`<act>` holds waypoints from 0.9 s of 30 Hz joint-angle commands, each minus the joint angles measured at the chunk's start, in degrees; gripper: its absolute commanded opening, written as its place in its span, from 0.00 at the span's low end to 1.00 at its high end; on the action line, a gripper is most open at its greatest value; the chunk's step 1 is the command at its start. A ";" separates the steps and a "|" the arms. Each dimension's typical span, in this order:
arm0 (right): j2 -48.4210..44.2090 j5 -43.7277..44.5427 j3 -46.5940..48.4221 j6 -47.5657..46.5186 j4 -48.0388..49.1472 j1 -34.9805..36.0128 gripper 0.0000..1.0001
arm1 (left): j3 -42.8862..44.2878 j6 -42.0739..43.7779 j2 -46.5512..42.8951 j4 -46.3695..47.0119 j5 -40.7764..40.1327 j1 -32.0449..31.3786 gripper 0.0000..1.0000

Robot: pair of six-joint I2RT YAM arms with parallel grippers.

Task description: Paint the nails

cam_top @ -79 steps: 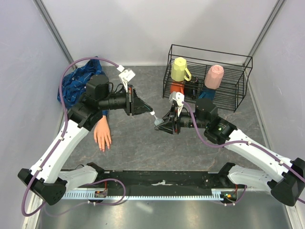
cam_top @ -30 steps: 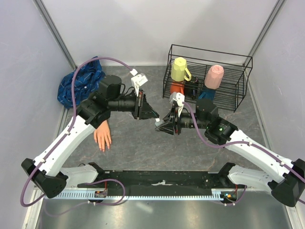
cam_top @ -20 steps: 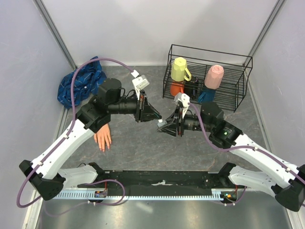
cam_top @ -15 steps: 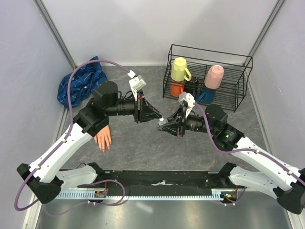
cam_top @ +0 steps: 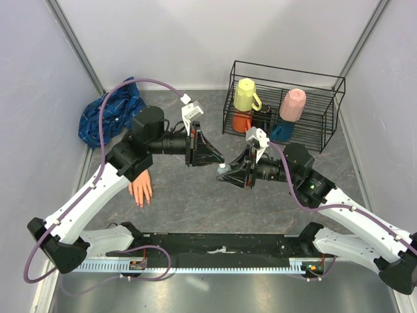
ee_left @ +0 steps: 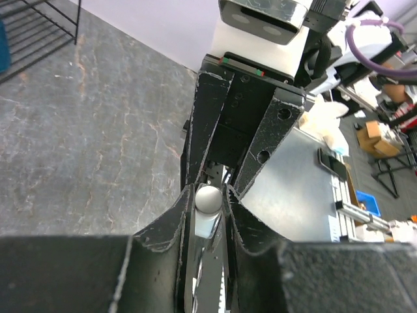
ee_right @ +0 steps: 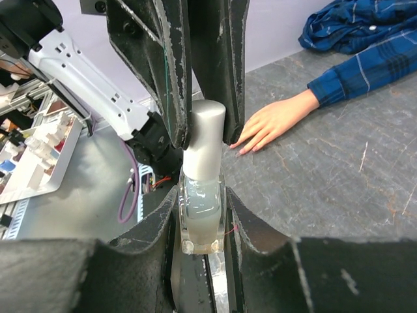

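Observation:
A small bottle (ee_right: pixel 202 208) of pale liquid with a white cap (ee_right: pixel 204 134) hangs in mid-air over the middle of the table. My right gripper (ee_right: pixel 202 218) is shut on the bottle's glass body. Facing it, my left gripper (ee_left: pixel 208 201) is shut on the white cap (ee_left: pixel 208 197). From above, the two grippers meet tip to tip at the bottle (cam_top: pixel 222 168). The pale mannequin hand (cam_top: pixel 140 188) lies flat at the left, sticking out of a blue plaid sleeve (cam_top: pixel 107 117). Its nails (ee_right: pixel 244 147) are tiny and point toward the near edge, well left of both grippers.
A black wire rack (cam_top: pixel 326 81) stands at the back right, holding a yellow mug (cam_top: pixel 246 94), a pink cup (cam_top: pixel 293 104) and darker items below. The left arm's purple cable (cam_top: pixel 140 83) loops over the sleeve. A black rail (cam_top: pixel 215 244) runs along the near edge.
The left gripper has brought the cap in from the left onto the bottle. The right gripper and bottle have shifted slightly right, its wrist swinging outward.

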 commanded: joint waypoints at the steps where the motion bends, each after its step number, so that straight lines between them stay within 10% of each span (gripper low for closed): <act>1: -2.30 1.31 4.98 -0.71 11.77 -0.08 0.00 | -0.15 3.68 1.68 -9.71 7.74 -1.17 0.02; 8: -2.48 2.64 2.26 6.41 19.33 -0.08 0.00 | -4.73 5.09 -5.44 -1.37 4.23 -1.78 0.02; 27: -1.69 1.93 4.98 -0.97 9.68 -0.08 0.00 | 3.17 1.22 -4.12 -4.44 -5.26 -1.69 0.72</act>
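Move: The white cap of the nail polish sits between the left fingertips, already on the bottle, whose glass body the right fingers hold about 4 cm below the left hand. From the right hand the cap is straight above, some 4 cm up. From the left hand, the fake hand lies on the table roughly 27 cm left, about level fore and aft and 30 cm down; the orange mug is some 23 cm ahead, 8 cm right and 27 cm down. The capped bottle, its cap still pinched by the left fingers and its body by the right, is first carried up about 2.5 cm and slightly back by both hands together. Then the left fingers open wide and let go of the cap, the left hand sinking some 2 cm, while the right keeps its grip and lifts on, about 5 cm in all. ##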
